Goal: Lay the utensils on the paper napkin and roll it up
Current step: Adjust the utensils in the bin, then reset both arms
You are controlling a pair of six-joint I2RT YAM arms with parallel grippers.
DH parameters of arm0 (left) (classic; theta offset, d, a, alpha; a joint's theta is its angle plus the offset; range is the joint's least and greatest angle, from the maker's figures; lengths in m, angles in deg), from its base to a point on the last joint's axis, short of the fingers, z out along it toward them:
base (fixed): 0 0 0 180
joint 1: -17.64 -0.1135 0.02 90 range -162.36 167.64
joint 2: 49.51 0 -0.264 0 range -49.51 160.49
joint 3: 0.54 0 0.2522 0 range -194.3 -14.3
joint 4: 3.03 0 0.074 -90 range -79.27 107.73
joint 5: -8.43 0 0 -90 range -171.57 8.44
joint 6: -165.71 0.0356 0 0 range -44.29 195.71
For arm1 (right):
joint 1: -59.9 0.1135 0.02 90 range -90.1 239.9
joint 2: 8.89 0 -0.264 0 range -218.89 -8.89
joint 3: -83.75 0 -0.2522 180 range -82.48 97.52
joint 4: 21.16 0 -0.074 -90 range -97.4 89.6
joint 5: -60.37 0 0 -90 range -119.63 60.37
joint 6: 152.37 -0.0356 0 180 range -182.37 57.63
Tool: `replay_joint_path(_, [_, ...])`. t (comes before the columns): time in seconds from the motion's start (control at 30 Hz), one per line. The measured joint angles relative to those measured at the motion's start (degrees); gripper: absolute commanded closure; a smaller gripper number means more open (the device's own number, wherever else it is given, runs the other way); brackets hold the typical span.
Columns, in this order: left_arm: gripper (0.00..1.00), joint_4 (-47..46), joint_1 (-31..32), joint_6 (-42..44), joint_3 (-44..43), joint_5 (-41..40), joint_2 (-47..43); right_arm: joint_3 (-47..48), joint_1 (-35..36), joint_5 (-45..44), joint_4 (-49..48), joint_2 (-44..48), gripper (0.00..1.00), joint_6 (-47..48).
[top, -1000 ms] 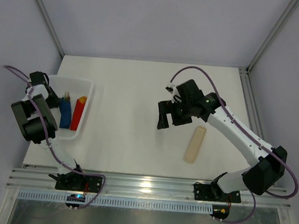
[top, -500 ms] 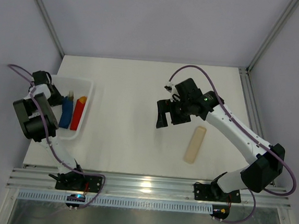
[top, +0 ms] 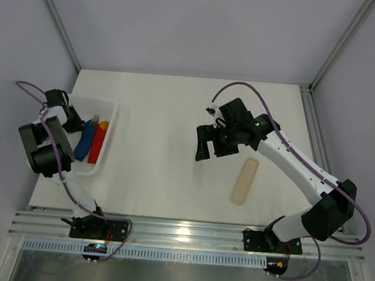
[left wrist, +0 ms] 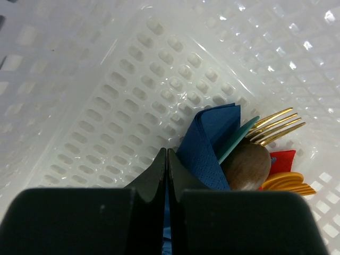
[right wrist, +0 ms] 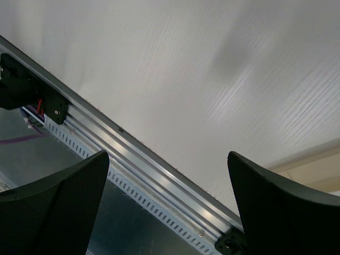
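The paper napkin (top: 81,143) lies as a dark blue folded roll in the white basket (top: 109,105) at the left. In the left wrist view the paper napkin (left wrist: 207,143) wraps the utensils: gold fork tines (left wrist: 276,125), a brown spoon bowl (left wrist: 247,164) and a teal handle stick out. In the top view only the utensils' tips (top: 95,118) show. My left gripper (top: 75,120) is down in the basket, its jaws pressed together (left wrist: 167,151) with a sliver of blue paper in the seam. My right gripper (top: 212,146) hangs wide open over mid-table, holding nothing (right wrist: 167,159).
A rolled red napkin with orange utensils sticking out lies beside the blue napkin in the basket. A pale beige bar (top: 244,181) rests on the white table right of my right gripper. The basket's perforated wall (left wrist: 133,79) rises close ahead of my left fingers.
My left gripper has shifted right and farther into the basket, and the napkin's far end and the utensil tips moved right with it. The right gripper edged slightly left, still open.
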Motion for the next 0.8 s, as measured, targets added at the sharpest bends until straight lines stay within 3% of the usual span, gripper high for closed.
replay_joint_path(0.37, [0.84, 1.44, 0.15, -2.47, 0.9, -12.55, -5.16, 0.0, 0.0, 0.13, 0.0, 0.0, 0.05, -0.35])
replay_joint_path(0.67, [0.77, 5.51, 1.53, -5.46, -4.28, -11.61, -13.7, 0.24, 0.0, -2.03, 0.04, -0.87, 0.01, -0.72])
replay_joint_path(0.8, [0.57, 6.08, 6.05, -9.29, -3.69, -7.23, -20.48, -0.28, -0.02, -3.52, -1.22, -0.57, 0.01, -1.7])
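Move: The left hand's shut fingertips are down in the bin, at the left side of the blue roll near its far end; the roll's middle lies about 5 cm back and 2 cm to the right, roughly level in height. The red roll lies right beside it, about 8 cm right and 5 cm back of the hand. The fork tines stick out some 6 cm ahead and 6 cm right. From the right hand the blue roll is roughly 57 cm left, 11 cm ahead and 18 cm lower. The left fingertips come away from the blue roll's left side, easing about 3 cm left and a little back, then climb out of the bin some 16 cm. Late in the climb the hand swings about 6 cm back to the right, its fingers tipping some 15 degrees outward and spreading from shut to about a third open. ##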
